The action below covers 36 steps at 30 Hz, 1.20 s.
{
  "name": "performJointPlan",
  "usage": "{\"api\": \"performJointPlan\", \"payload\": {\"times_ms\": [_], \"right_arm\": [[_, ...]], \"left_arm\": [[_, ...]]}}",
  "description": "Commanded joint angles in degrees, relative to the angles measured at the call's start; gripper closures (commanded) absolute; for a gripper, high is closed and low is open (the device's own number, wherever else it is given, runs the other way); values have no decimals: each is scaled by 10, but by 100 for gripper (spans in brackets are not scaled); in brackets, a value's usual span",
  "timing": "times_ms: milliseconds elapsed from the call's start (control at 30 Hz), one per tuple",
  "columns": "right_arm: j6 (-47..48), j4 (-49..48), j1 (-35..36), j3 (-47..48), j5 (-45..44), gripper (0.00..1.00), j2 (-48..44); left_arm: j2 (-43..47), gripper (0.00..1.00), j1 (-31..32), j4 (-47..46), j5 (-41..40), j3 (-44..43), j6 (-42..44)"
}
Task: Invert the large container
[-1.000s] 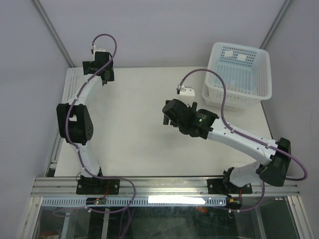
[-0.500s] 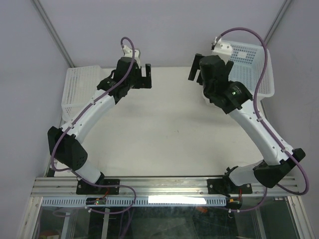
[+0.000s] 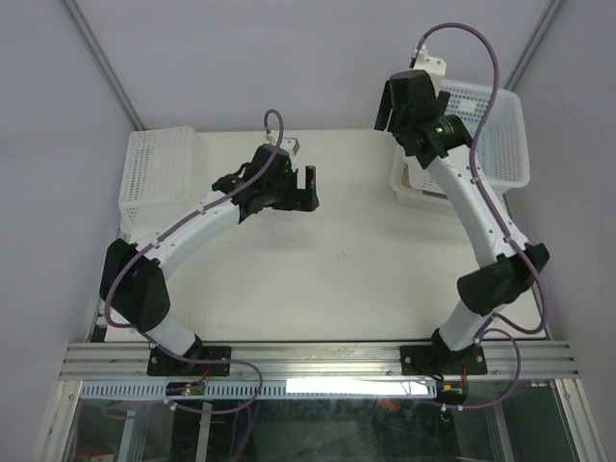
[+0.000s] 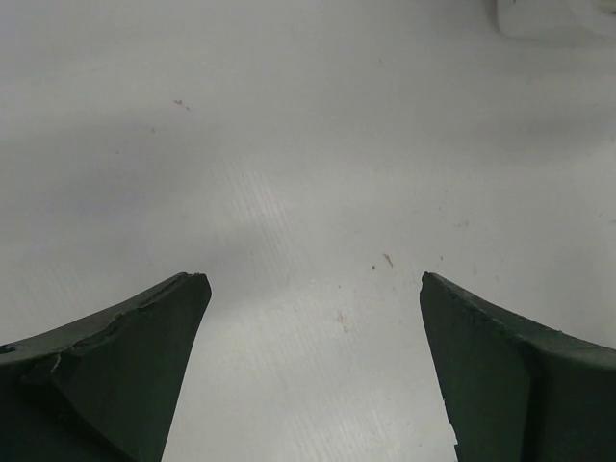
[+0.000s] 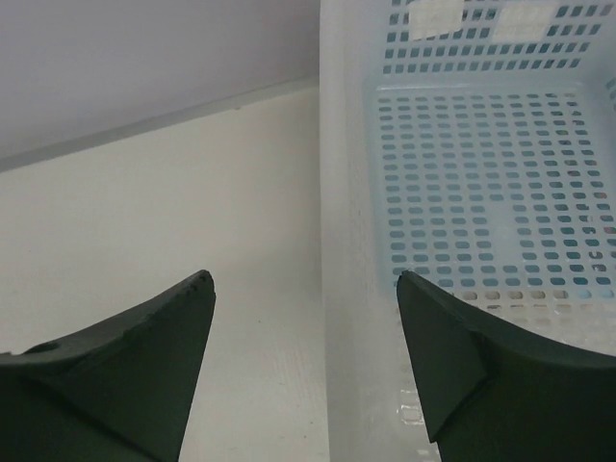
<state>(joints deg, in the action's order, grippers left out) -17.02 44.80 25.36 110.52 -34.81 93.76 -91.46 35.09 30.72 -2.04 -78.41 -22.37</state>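
Observation:
The large container (image 3: pixel 491 130) is a wide translucent whitish tub with a perforated base. It stands open side up at the back right, resting on a smaller white tub (image 3: pixel 416 190). In the right wrist view its left wall (image 5: pixel 351 250) and grid base show. My right gripper (image 3: pixel 389 117) (image 5: pixel 303 284) is open and straddles that left wall, one finger over the table and one over the inside, touching nothing. My left gripper (image 3: pixel 310 188) (image 4: pixel 316 289) is open and empty above the bare table, left of the container.
A white mesh-sided basket (image 3: pixel 159 178) lies at the table's back left edge. A white tub corner (image 4: pixel 558 14) shows at the top right of the left wrist view. Grey walls close in behind and at both sides.
My left gripper has swung from the back towards the table's middle. My right gripper has moved back and right, up to the large container's left wall.

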Motion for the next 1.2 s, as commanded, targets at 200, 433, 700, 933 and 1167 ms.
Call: {"api": "performJointPlan", "payload": {"times_ms": [200,433,700,933,1167], "right_arm": [[1,85,-11,86,3,52,74],[8,29,-10,82,27,100,-31],[4,-25,1,107,230,100,-139],[-120,-199,13,-63,412,100,-234],[-320,-387,60,-203,491,100,-181]], "left_arm": [[56,1,8,-25,14,68,-19],[78,1,8,-26,4,79,-18],[110,1,1,7,-17,31,-9],[238,1,-161,94,-32,1,-31],[288,1,-192,104,-192,-37,-111]]}}
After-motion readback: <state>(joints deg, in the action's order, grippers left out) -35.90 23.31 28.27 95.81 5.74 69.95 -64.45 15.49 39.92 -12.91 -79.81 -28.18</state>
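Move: The large container stands open side up on the stack to my right hand's right: its middle is about 13 cm right and 15 cm below, about level with me fore and aft, while its left rim runs between my open fingers roughly 7 cm down. The bin of coloured blocks sits beneath, some 13 cm right and 29 cm below. From my left hand the large container's middle lies about 8 cm ahead, 36 cm right and slightly higher. I sink my right hand about 7 cm over the left rim and pinch it, then lift over 20 cm while drawing back and swinging left, rolling the hand's left side up and turning it counter-clockwise, each some 40 degrees. My left hand, empty and wide open, first dips slightly down and back, then sweeps left and up, turning counter-clockwise, clear of the container. ##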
